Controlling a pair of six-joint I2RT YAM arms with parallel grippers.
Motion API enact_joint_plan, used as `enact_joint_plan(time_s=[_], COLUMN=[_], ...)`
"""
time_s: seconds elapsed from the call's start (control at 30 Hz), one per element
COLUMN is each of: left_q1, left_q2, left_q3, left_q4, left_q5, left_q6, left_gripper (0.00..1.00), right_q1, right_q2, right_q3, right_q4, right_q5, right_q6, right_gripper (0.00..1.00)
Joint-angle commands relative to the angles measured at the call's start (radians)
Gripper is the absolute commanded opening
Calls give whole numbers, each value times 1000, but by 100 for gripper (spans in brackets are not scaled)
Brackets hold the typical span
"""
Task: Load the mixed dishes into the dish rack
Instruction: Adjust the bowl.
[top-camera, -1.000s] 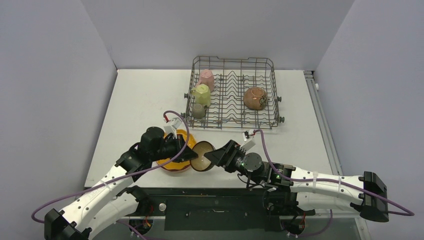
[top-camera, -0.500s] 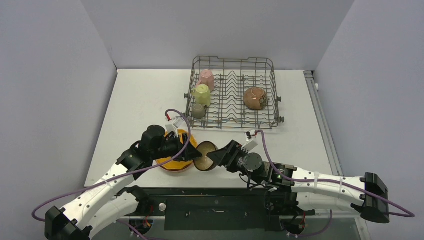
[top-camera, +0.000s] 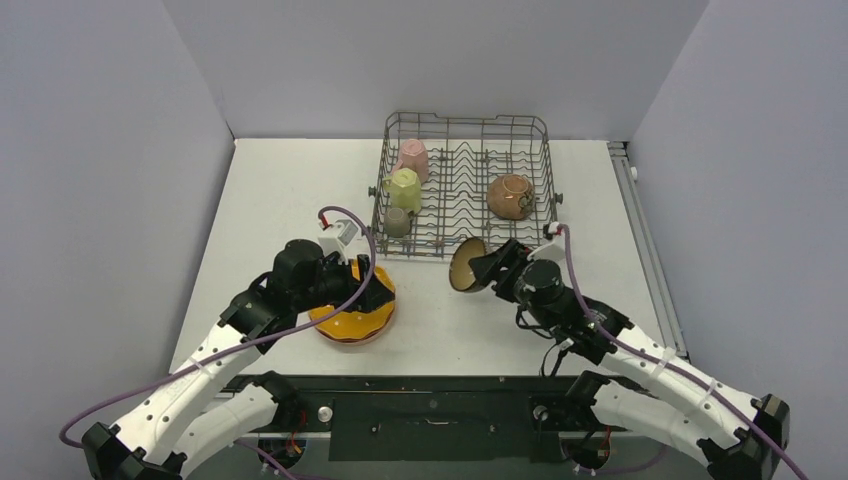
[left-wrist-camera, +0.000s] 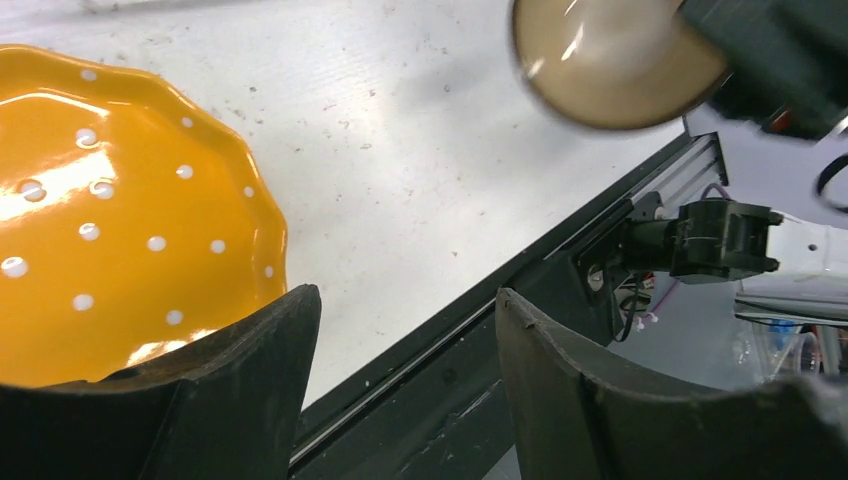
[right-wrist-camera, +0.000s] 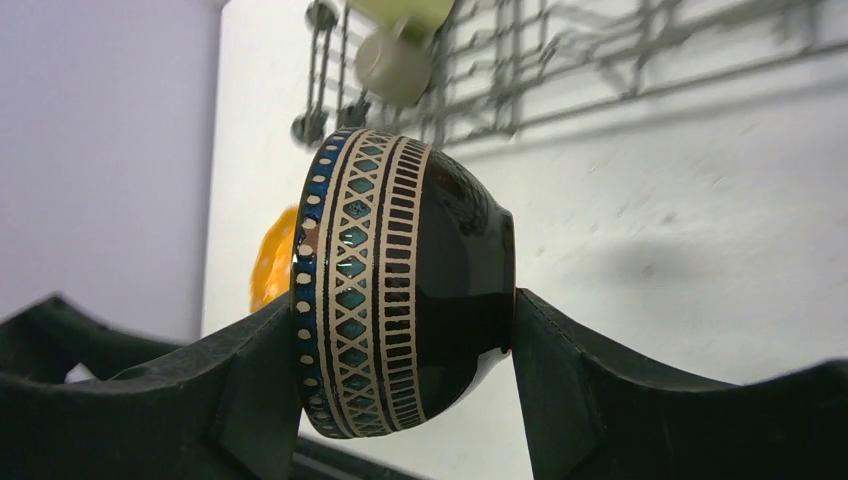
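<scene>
My right gripper (right-wrist-camera: 400, 310) is shut on a brown bowl (right-wrist-camera: 400, 290) with a patterned band, held on its side above the table; its tan inside (top-camera: 466, 266) faces left, just in front of the dish rack (top-camera: 465, 240). My left gripper (left-wrist-camera: 405, 300) stands open and empty over the right edge of the orange white-dotted plate (left-wrist-camera: 110, 200), which lies flat on the table (top-camera: 352, 315). In the rack sit a pink mug (top-camera: 412, 158), a pale yellow mug (top-camera: 403, 186), a small grey-olive cup (top-camera: 398, 222) and a second brown bowl (top-camera: 511, 196).
The black front rail (left-wrist-camera: 520, 290) of the table runs just below my left fingers. The rack's near wall (right-wrist-camera: 600, 60) stands beyond the held bowl, with the grey cup (right-wrist-camera: 393, 62) behind it. White tabletop (top-camera: 290, 200) stretches left of the rack.
My left gripper has opened and drawn back left over the orange plate. My right gripper has carried the bowl from beside the plate away toward the rack's front.
</scene>
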Motion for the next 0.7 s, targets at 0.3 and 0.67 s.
enact_joint_plan(time_s=[0.3, 0.67], left_q1=[15, 14], left_q2=[-20, -52], left_q3=[-11, -48], left_q4=[-45, -63], left_q5=[-24, 54], left_q6=[88, 115], left_gripper=[61, 61], right_q1=[-411, -434], right_q2=[213, 640], right_q3=[420, 740], right_q4=[-206, -316], right_q5=[31, 251], right_q6=[-527, -761], right_gripper=[0, 0])
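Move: The held bowl is already pinched in the right hand, out over open table. Its likely place, the front right of the rack, lies about 17 cm ahead, 11 cm to the right and 14 cm below. The upturned brown bowl sits some 8 cm beyond that spot; the grey mug is about 18 cm ahead of the hand and 21 cm left. From the left hand, that spot is roughly 19 cm ahead, 36 cm right and 15 cm lower. The bowl is carried by the right hand, grip kept, about 16 cm forward and 10 cm right towards the rack's front right: first forward, right and up, then nearly straight forward while sinking. The hand rolls some 40 degrees, left side down, so the fingers end pointing forward and down. The empty left hand sinks about 2 cm, easing left and back, still part open. ##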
